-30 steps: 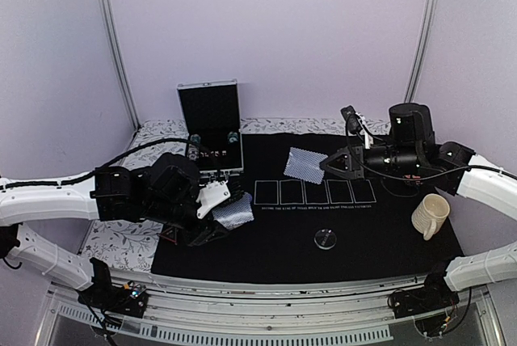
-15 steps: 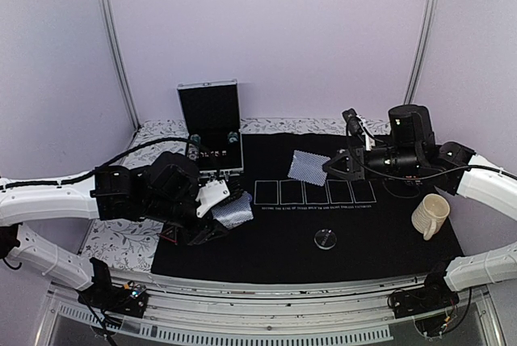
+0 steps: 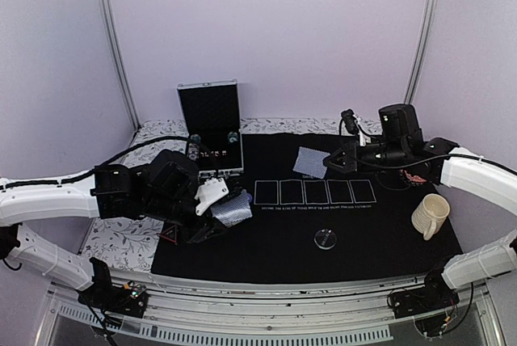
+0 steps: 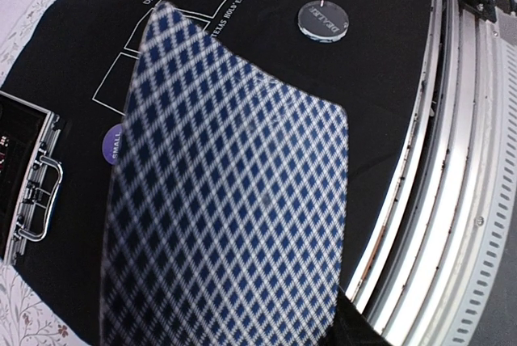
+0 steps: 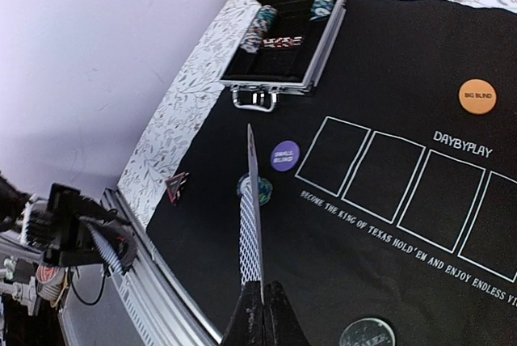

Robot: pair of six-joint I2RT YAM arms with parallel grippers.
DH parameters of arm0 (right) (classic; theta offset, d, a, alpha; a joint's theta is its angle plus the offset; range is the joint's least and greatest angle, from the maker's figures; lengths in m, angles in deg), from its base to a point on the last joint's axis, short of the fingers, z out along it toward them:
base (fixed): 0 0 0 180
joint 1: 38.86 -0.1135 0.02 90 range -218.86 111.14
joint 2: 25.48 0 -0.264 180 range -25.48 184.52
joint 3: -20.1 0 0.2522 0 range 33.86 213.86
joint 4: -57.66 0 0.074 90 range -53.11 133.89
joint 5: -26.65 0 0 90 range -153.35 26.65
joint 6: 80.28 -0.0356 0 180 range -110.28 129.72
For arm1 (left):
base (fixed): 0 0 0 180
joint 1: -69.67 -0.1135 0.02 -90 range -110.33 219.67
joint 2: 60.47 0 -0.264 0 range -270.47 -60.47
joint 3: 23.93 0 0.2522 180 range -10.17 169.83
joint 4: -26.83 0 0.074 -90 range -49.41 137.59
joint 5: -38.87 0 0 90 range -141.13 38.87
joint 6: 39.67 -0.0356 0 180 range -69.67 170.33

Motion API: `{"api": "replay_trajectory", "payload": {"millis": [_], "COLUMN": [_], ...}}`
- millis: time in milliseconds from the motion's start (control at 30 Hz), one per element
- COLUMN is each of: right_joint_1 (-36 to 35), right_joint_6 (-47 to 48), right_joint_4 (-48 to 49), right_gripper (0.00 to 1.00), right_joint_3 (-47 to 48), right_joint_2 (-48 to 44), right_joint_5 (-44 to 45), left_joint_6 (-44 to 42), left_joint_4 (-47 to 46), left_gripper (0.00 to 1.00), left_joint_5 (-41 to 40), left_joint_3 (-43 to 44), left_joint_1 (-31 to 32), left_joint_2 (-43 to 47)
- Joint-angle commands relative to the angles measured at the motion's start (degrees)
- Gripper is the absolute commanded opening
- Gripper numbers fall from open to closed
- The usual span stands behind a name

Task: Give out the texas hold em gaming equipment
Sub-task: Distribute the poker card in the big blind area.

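Observation:
My left gripper [image 3: 218,221] hovers over the mat's left end, shut on one or two bent playing cards [image 3: 233,210]. Their blue-checked backs [image 4: 234,217] fill the left wrist view and hide the jaws. My right gripper [image 5: 263,291] is shut on one card [image 5: 252,217] held edge-on. That card [image 3: 311,162] hangs above the mat behind the printed rectangles. On the mat lie a clear dealer disc [image 3: 325,239], an orange chip [image 5: 477,96], a purple chip [image 5: 284,155], a green-blue chip stack [image 5: 262,192] and a red triangle marker [image 5: 176,186].
An open metal case [image 3: 212,128] holding chips stands at the back left of the black mat [image 3: 380,225]. A cream mug [image 3: 430,215] sits on the mat's right end. The five white rectangles [image 3: 315,191] run across the middle. The table's metal rail [image 4: 452,200] lies close to the left gripper.
My right arm has drawn back and slightly left, turning its card, which now shows smaller and more tilted. The left arm and its cards have stayed put.

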Motion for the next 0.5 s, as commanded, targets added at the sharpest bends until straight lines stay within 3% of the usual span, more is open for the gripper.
{"api": "replay_trajectory", "payload": {"millis": [0,200,333,467], "right_joint_1": [3.2,5.5,7.8,8.9], "right_joint_6": [-0.3,0.3,-4.9,-7.9], "right_joint_4": [6.5,11.4,19.3,20.4], "right_gripper": [0.02,0.02,0.02,0.02], "right_joint_3": [2.7,10.1,14.7,25.4], "right_joint_2": [7.3,19.8,30.8,44.0], "right_joint_5": [-1.1,-0.6,-0.9,1.3], "left_joint_6": [-0.6,-0.7,-1.1,-1.2], "left_joint_4": [-2.0,-2.3,-2.4,-2.4], "left_gripper": [0.44,0.44,0.44,0.44], "left_joint_5": [0.6,0.7,1.1,1.2], "left_joint_3": [0.2,-0.3,-0.3,-0.6], "left_joint_1": [-0.9,-1.3,-1.5,-1.8], "left_joint_2": [1.2,2.3,2.0,1.9]}}
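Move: The right hand, with the blue-backed card already pinched in its fingers, has the orange big blind disc roughly 28 cm ahead of it, nearly in line sideways and some 25 cm lower. The middle of the row of white card frames lies about 15 cm straight ahead, and the clear dealer button almost directly below, 2 cm back and 2 cm to the right. From the left hand, also holding a blue-backed card, the disc is about 39 cm ahead, 25 cm to the right and 17 cm down. The right arm sweeps quickly forward by about 16 cm, over the row of card frames and towards the orange big blind disc, sinking some 6 cm in all and easing slightly left in the later part. Its closed fingers keep their pinch on the edge of the blue-backed card while the wrist swings about 10 degrees clockwise, and the card stays in the air, clear of the table. ##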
